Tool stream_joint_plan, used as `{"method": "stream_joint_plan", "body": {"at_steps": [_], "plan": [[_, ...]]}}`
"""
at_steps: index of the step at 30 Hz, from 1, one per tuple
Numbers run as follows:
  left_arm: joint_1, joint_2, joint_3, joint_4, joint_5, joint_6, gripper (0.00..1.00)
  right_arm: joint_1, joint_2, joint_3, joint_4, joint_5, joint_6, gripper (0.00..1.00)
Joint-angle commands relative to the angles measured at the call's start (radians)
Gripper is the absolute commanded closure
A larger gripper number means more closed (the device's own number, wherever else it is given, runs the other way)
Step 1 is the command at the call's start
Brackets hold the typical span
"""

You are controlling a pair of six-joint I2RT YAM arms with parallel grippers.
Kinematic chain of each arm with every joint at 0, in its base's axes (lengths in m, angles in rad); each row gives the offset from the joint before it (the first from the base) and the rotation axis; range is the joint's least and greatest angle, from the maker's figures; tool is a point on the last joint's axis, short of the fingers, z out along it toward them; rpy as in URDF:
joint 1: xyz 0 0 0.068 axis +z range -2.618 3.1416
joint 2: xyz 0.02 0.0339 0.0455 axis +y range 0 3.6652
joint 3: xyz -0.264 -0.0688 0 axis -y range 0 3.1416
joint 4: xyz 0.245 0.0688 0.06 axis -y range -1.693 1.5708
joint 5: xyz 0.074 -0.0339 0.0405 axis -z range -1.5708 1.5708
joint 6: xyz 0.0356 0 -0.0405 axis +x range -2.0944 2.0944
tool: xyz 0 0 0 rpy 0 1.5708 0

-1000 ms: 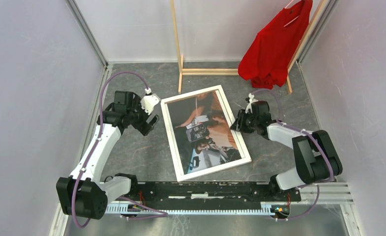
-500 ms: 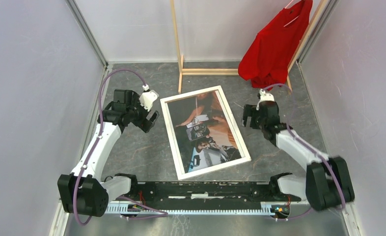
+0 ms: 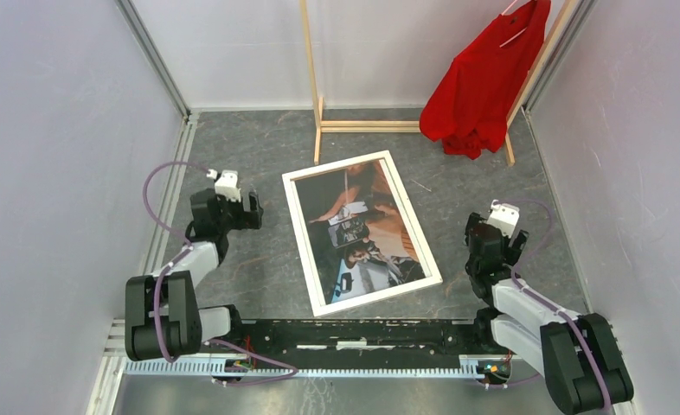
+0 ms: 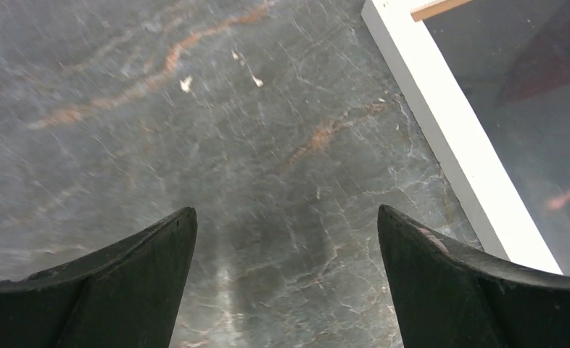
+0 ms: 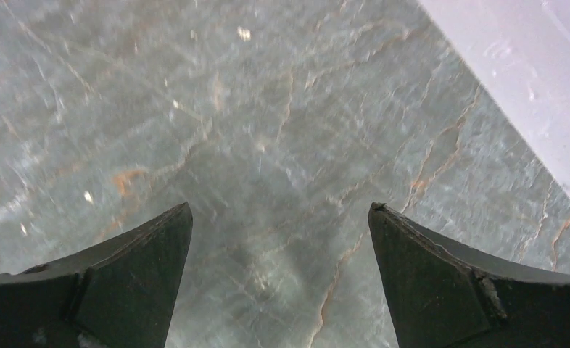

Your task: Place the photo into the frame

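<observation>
The frame (image 3: 304, 251) lies flat at the middle of the table, white front up and slightly turned. The photo (image 3: 362, 229) of people in brown and dark tones lies inside its border. My left gripper (image 3: 229, 210) hangs open over bare table to the left of the frame, touching nothing. In the left wrist view the open left gripper (image 4: 287, 217) holds nothing, with the frame's white edge (image 4: 456, 138) and the photo (image 4: 529, 94) at the right. My right gripper (image 3: 490, 242) stands open right of the frame; the right wrist view shows it (image 5: 281, 210) over bare stone surface.
A tall wooden clothes rack (image 3: 312, 78) with a red shirt (image 3: 484, 78) stands at the back. Pale walls close in the left and right sides; the right wall (image 5: 529, 80) is near my right gripper. A small scrap (image 3: 420, 184) lies beside the frame.
Both arms have pulled back from the frame's sides toward their bases. The right gripper has opened wide. The frame and photo have not moved.
</observation>
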Motion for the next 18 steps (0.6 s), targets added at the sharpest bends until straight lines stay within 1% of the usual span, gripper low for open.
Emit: {"method": "stream_joint_plan", "body": {"at_steps": [1, 4, 5, 7, 10, 13, 16, 18], "plan": [[0.001, 0.038, -0.148, 0.551, 0.024, -0.226, 0.00, -0.026, 0.016, -0.018, 0.258, 0.073, -0.085, 0.02], [0.000, 0.110, -0.171, 0.630, -0.011, -0.214, 0.00, -0.057, 0.040, -0.053, 0.337, 0.058, -0.118, 0.02], [0.001, 0.128, -0.191, 0.683, -0.014, -0.212, 0.00, -0.071, 0.045, -0.075, 0.386, 0.045, -0.126, 0.02], [0.001, 0.130, -0.197, 0.727, -0.006, -0.202, 0.00, -0.088, 0.049, -0.113, 0.479, 0.023, -0.152, 0.02], [-0.001, 0.150, -0.264, 0.917, 0.018, -0.189, 0.00, -0.093, 0.053, -0.203, 0.643, 0.008, -0.178, 0.02], [-0.001, 0.242, -0.302, 1.076, 0.041, -0.187, 0.00, -0.094, 0.115, -0.222, 0.784, -0.045, -0.234, 0.02], [-0.025, 0.309, -0.325, 1.180, 0.053, -0.164, 0.00, -0.096, 0.190, -0.213, 0.887, -0.067, -0.263, 0.02], [-0.035, 0.289, -0.315, 1.120, 0.031, -0.148, 0.00, -0.096, 0.260, -0.227, 1.000, -0.105, -0.309, 0.02]]}}
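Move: Both hands are empty. The finished framed photo lies flat between them, its middle about 33 cm to the left hand's right, 9 cm back and 6 cm below. The near end of the left rack foot is some 22 cm right of this hand and 8 cm ahead. From the right hand the framed photo's middle lies roughly 36 cm left, 2 cm back and 4 cm down. Rising about 5 cm and easing some 3 cm forward and a little right, the right hand settles beside the right wall, farther from the framed photo, its fingertips tilting up nearly 20 degrees. The left hand stays near its place left of the frame, dipping about 2 cm and coming back up before a last small sink, while it tips up just as much. Both grippers stay wide open and touch nothing. ##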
